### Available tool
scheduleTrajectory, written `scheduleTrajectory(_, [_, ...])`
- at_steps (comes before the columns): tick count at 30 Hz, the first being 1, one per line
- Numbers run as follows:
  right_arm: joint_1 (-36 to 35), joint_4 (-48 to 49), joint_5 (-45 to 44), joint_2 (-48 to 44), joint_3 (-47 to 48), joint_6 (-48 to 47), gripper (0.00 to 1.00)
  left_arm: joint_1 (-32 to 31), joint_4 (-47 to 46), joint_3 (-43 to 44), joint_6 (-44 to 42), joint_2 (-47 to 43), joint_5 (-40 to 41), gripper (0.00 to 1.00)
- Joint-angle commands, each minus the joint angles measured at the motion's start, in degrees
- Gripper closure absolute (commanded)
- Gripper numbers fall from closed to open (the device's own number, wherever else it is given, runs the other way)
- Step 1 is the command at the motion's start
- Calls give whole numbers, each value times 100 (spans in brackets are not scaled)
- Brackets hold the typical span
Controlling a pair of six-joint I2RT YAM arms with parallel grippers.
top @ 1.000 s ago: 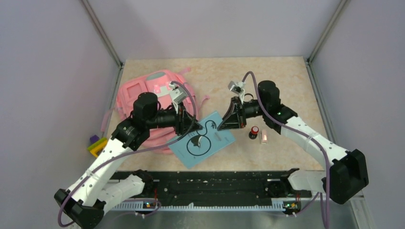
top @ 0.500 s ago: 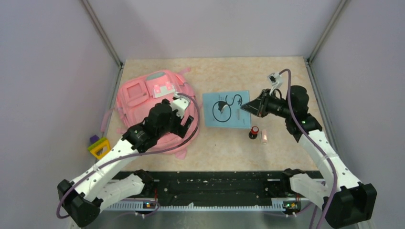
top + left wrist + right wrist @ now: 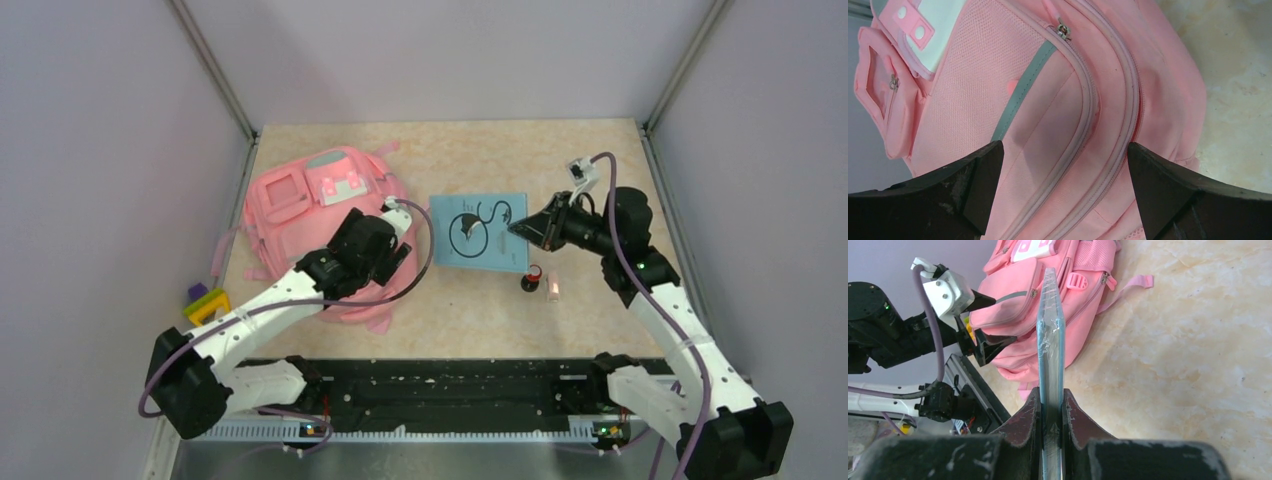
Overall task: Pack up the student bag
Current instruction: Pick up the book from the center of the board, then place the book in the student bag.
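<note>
The student bag (image 3: 300,205), pink with grey-green stripes, lies flat at the table's left. My left gripper (image 3: 388,256) hovers open over its lower right part. In the left wrist view the bag's zips (image 3: 1083,115) run between the two dark fingers (image 3: 968,185), and nothing is between them. My right gripper (image 3: 522,228) is shut on the right edge of a thin blue booklet (image 3: 478,232) with a black drawing, held just right of the bag. In the right wrist view the booklet (image 3: 1050,325) shows edge-on, clamped in the gripper (image 3: 1051,405), with the bag (image 3: 1018,305) beyond it.
A small black thing with a red cap (image 3: 531,277) and a pale pink stick (image 3: 551,288) lie just below the booklet. A yellow and purple block (image 3: 205,303) sits at the table's left edge. Grey walls enclose three sides; a black rail (image 3: 450,385) runs along the front.
The left gripper opened, let go of the booklet and drew back over the bag. The right gripper carried the booklet right and away from the front, then stayed nearly still.
</note>
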State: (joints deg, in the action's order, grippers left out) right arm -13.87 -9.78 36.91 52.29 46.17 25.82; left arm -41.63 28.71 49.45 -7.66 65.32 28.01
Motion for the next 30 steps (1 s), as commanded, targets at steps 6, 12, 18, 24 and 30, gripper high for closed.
scheduleTrajectory(6, [-33,921,422,-183,-78,415,100,-14,-146,62,16,272,455,2])
scheduleTrajectory(12, [-32,935,484,-232,-115,471,100,-12,-6,188,-13,496,828,2])
scheduleTrajectory(18, [-34,1502,470,-288,-393,947,100,-12,104,409,185,601,2293,10])
scheduleTrajectory(24, [-37,2011,88,-433,-798,1687,100,-12,275,637,462,643,3176,28])
scheduleTrajectory(30, [-206,2530,-521,-642,-1171,2501,100,-12,208,951,280,504,3236,99])
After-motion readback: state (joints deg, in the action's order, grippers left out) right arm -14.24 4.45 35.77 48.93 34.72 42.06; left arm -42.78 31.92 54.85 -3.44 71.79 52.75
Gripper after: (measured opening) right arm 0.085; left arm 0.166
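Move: The left hand's open fingers straddle the backpack's zipped flap edge, about 2 cm ahead and 3 cm below. The bag's middle lies some 9 cm left, 3 cm ahead, 7 cm below; the held blue book is about 19 cm right, 2 cm ahead and 9 cm above. From the right hand, the flap edge is roughly 26 cm left, 3 cm ahead, 14 cm down; the jar is 5 cm right, 2 cm back, 22 cm down. Left hand sinks 2 cm, pinches the flap's edge, draws it up and left about 6 cm; right keeps the book. ##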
